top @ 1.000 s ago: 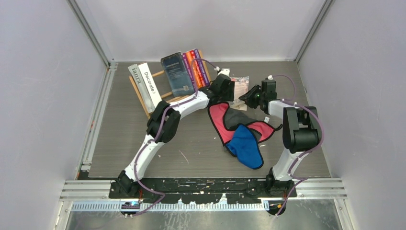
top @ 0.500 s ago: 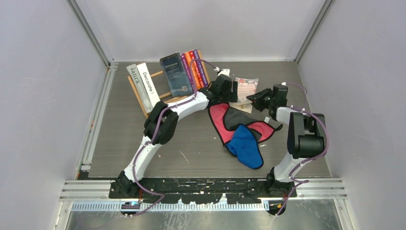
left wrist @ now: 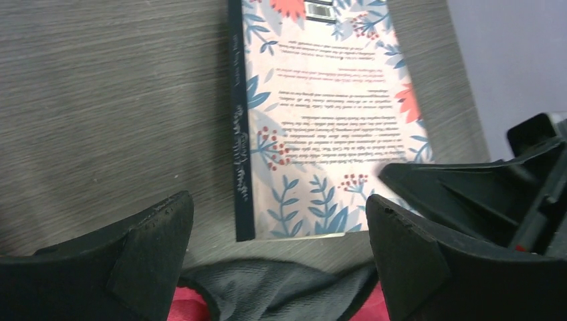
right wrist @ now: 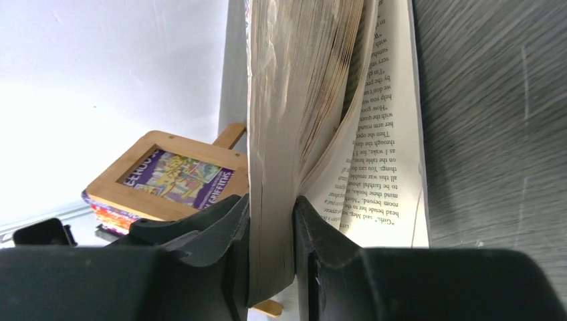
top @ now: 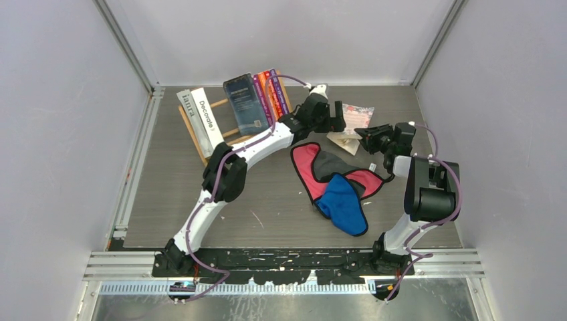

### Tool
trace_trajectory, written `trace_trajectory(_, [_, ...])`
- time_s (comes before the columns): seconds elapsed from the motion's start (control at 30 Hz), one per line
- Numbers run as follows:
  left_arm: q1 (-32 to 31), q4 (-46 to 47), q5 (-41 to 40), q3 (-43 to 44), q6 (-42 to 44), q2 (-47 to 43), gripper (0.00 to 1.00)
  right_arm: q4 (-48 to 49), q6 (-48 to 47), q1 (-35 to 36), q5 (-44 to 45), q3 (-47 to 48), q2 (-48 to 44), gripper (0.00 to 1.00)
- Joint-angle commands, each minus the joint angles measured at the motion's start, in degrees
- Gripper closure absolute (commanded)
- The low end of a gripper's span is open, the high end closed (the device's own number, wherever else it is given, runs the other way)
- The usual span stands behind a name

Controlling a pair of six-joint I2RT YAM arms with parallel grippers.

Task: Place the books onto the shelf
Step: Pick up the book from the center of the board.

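The pink-floral book is held partly raised off the table, to the right of the shelf. My right gripper is shut on a wad of this book's pages, and the rest of the pages fan open beside it. In the top view the right gripper is at the book's near right corner. My left gripper hangs open over the book's near edge, touching nothing. It sits just left of the book in the top view. The shelf holds the grey and "Decorate" books, a dark book and purple and orange paperbacks.
A red, grey and blue cloth pile lies on the table just in front of both grippers. Its grey edge shows under my left jaws. The shelf's wooden end piece stands well to the left of the right gripper, beyond the left gripper. The back wall is near.
The left gripper has opened wide and moved right, toward the floral book. The right gripper has pulled the book to the right, still shut on its pages.
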Motion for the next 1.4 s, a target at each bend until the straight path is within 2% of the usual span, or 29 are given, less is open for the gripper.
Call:
trace_trajectory(0.0, [-0.17, -0.32, 3.34, 3.58, -2.54, 0.51, 0.00, 14.72, 7.12, -0.47, -5.03, -1.25, -4.03, 0.99])
trace_trajectory(0.23, [-0.20, -0.21, 4.57, 0.38, -4.42, -2.09, 0.00, 27.78, 16.98, -0.59, -6.34, -5.81, -4.56, 0.99])
trace_trajectory(0.67, [-0.18, 3.94, 4.58, -7.76, -7.82, -7.59, 0.00, 30.27, 20.40, -0.32, -8.24, -10.88, -13.02, 0.99])
trace_trajectory(0.93, [-0.25, 5.46, 7.52, -8.50, -10.49, -8.32, 0.00, 37.80, 25.57, 0.13, -9.40, -12.80, -11.66, 0.99])
trace_trajectory(1.2, [-0.61, 10.12, 10.51, -13.75, -13.98, -11.66, 0.00, 44.93, 29.83, 0.74, -10.21, -13.89, -9.84, 0.99])
trace_trajectory(1.27, [-0.74, 11.52, 11.56, -14.83, -14.91, -12.32, 0.02, 45.58, 30.09, 1.28, -10.23, -14.21, -9.97, 0.99])
trace_trajectory(1.37, [-0.93, 13.19, 13.01, -16.62, -16.43, -13.39, 0.11, 45.94, 30.22, 2.23, -10.04, -14.86, -10.25, 0.99])
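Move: The raised book, its lower right corner already pinched by the right fingers, has its middle about 5 cm right of the open left gripper, 1 cm ahead and 6 cm below. From the right hand that middle lies some 4 cm ahead, 3 cm left and 1 cm up; the left gripper is 5 cm ahead, 8 cm left and 5 cm above. The cloths lie about 20 cm back from the left hand, 13 cm below. Right hand, still pinching, lifts the book about 8 cm, back and left, rolling; open left hand retreats and rises. ##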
